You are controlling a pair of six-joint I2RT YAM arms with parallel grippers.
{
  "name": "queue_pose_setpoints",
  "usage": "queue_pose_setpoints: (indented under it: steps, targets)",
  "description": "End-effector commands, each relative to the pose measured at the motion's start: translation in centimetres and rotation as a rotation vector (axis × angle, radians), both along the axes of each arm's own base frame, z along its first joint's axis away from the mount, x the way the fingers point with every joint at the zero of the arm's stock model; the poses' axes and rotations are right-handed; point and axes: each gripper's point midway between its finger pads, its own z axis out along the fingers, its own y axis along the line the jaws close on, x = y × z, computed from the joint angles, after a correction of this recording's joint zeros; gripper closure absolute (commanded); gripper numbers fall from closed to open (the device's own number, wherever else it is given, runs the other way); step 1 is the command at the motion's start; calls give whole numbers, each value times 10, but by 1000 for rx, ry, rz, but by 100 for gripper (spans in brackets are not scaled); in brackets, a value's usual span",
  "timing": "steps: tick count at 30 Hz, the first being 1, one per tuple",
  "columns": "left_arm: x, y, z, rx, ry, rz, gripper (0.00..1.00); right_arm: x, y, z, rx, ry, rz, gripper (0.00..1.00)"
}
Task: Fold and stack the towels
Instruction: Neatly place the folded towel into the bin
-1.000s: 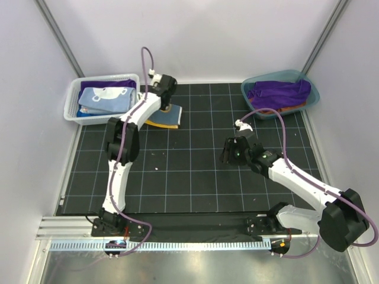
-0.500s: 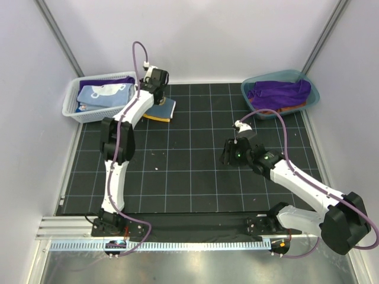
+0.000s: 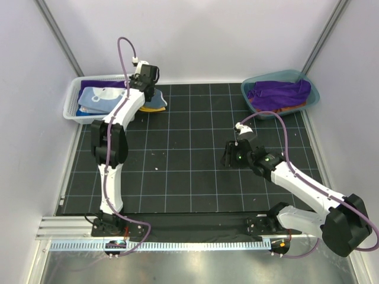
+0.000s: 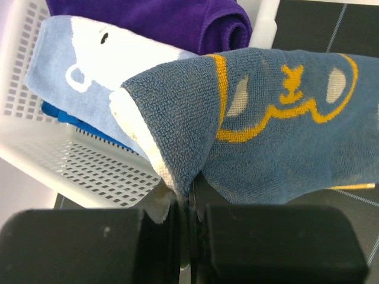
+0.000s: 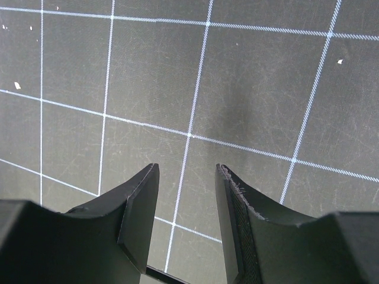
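My left gripper (image 3: 146, 90) (image 4: 188, 204) is shut on a fold of a navy towel with yellow-orange print (image 3: 156, 102) (image 4: 284, 130). It holds this towel at the right rim of the white mesh basket (image 3: 71, 110) (image 4: 77, 171). Inside the basket lie a folded light blue towel with white print (image 3: 103, 96) (image 4: 77, 77) and a deep purple towel (image 3: 109, 84) (image 4: 166, 21). A crumpled purple towel (image 3: 278, 93) fills the teal tub, with an orange one (image 3: 291, 109) under it. My right gripper (image 3: 228, 155) (image 5: 186, 177) hangs open over the bare mat.
The teal tub (image 3: 314, 94) stands at the back right corner of the black gridded mat (image 3: 183, 165). White walls close in on the left, the back and the right. A metal rail (image 3: 177, 242) runs along the near edge.
My left gripper has carried the navy towel left and back, from the mat to the basket's rim. The right arm has barely moved.
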Motion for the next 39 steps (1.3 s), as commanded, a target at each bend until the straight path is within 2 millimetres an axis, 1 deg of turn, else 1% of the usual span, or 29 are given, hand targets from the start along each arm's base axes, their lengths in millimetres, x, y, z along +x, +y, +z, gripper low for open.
queue_pose_setpoints:
  steps: [1,5,6,8,9,10,12,13,15,16,18,19,22,25,26,28,29,31,32,33,35,36,37,39]
  targets:
    - [0,14,45,2,-135,69,100,0,1,9,15,-31,16,50]
    - [-1,30,59,7,-198,126,100,-1,0,8,7,-29,22,50]
    - [-1,38,64,3,-227,144,100,-1,0,8,6,-29,21,50]
    - [-1,46,66,16,-244,164,100,-1,1,9,6,-31,24,50]
    - [-2,53,64,34,-242,176,100,-1,0,8,4,-27,24,50]
    - [0,59,68,35,-272,189,100,-1,0,8,0,-28,25,50]
    - [1,68,67,37,-284,200,100,-1,0,6,-3,-24,28,50]
    - [1,80,65,39,-290,221,100,-2,0,6,-4,-23,28,50]
    - [4,91,61,26,-290,221,100,-2,0,4,-8,-20,31,50]
    - [4,102,61,29,-292,233,100,-2,-1,4,-9,-20,29,50]
    - [7,111,58,24,-295,237,100,-3,-1,3,-10,-18,30,50]
    - [9,121,58,28,-298,247,100,-3,-1,3,-12,-15,30,50]
    - [13,132,56,54,-290,241,100,-4,-2,1,-16,-10,30,50]
    - [19,142,58,61,-314,243,100,-5,-2,-1,-19,-3,33,50]
    - [19,148,58,60,-318,250,100,-5,-3,-2,-23,0,30,50]
    - [24,151,58,47,-328,233,100,-4,-3,-4,-28,4,32,50]
    - [27,151,53,53,-316,225,100,-5,-3,-5,-30,8,32,50]
    - [32,150,53,53,-316,211,100,-4,-3,-5,-32,9,31,51]
    - [30,167,52,59,-312,234,100,-3,-2,-6,-34,9,30,50]
    - [32,173,48,59,-308,241,100,-3,-3,-6,-37,11,30,50]
    - [34,178,46,49,-307,235,100,-2,-3,-9,-44,16,27,51]
    - [34,183,41,41,-307,246,100,-2,-4,-10,-46,19,23,51]
    - [33,190,42,37,-312,259,100,-2,-4,-11,-50,21,25,51]
    - [35,194,38,14,-313,252,100,-2,-5,-13,-58,23,19,51]
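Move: The left hand holds the folded gray-blue towel by its left end. The white bin's middle lies about 8 cm to that hand's left, 4 cm back and 12 cm below. The light-blue bear towel in the bin has its middle at much the same spot, 10 cm below the hand; the purple towel shows some 5 cm farther out than the bear towel. From the right hand, the bin is roughly 48 cm left, 22 cm ahead and 6 cm below. Still pinching the gray-blue towel's left end, the left hand sweeps some 18 cm left across the top of the bin towards its left rim, drawing the trailing right end in from beyond the right rim. It stays nearly level, rising about 3 cm and dipping again near the end, while the wrist swings a little counter-clockwise and the fingertips tip up some 10 degrees, the fingers staying shut. ##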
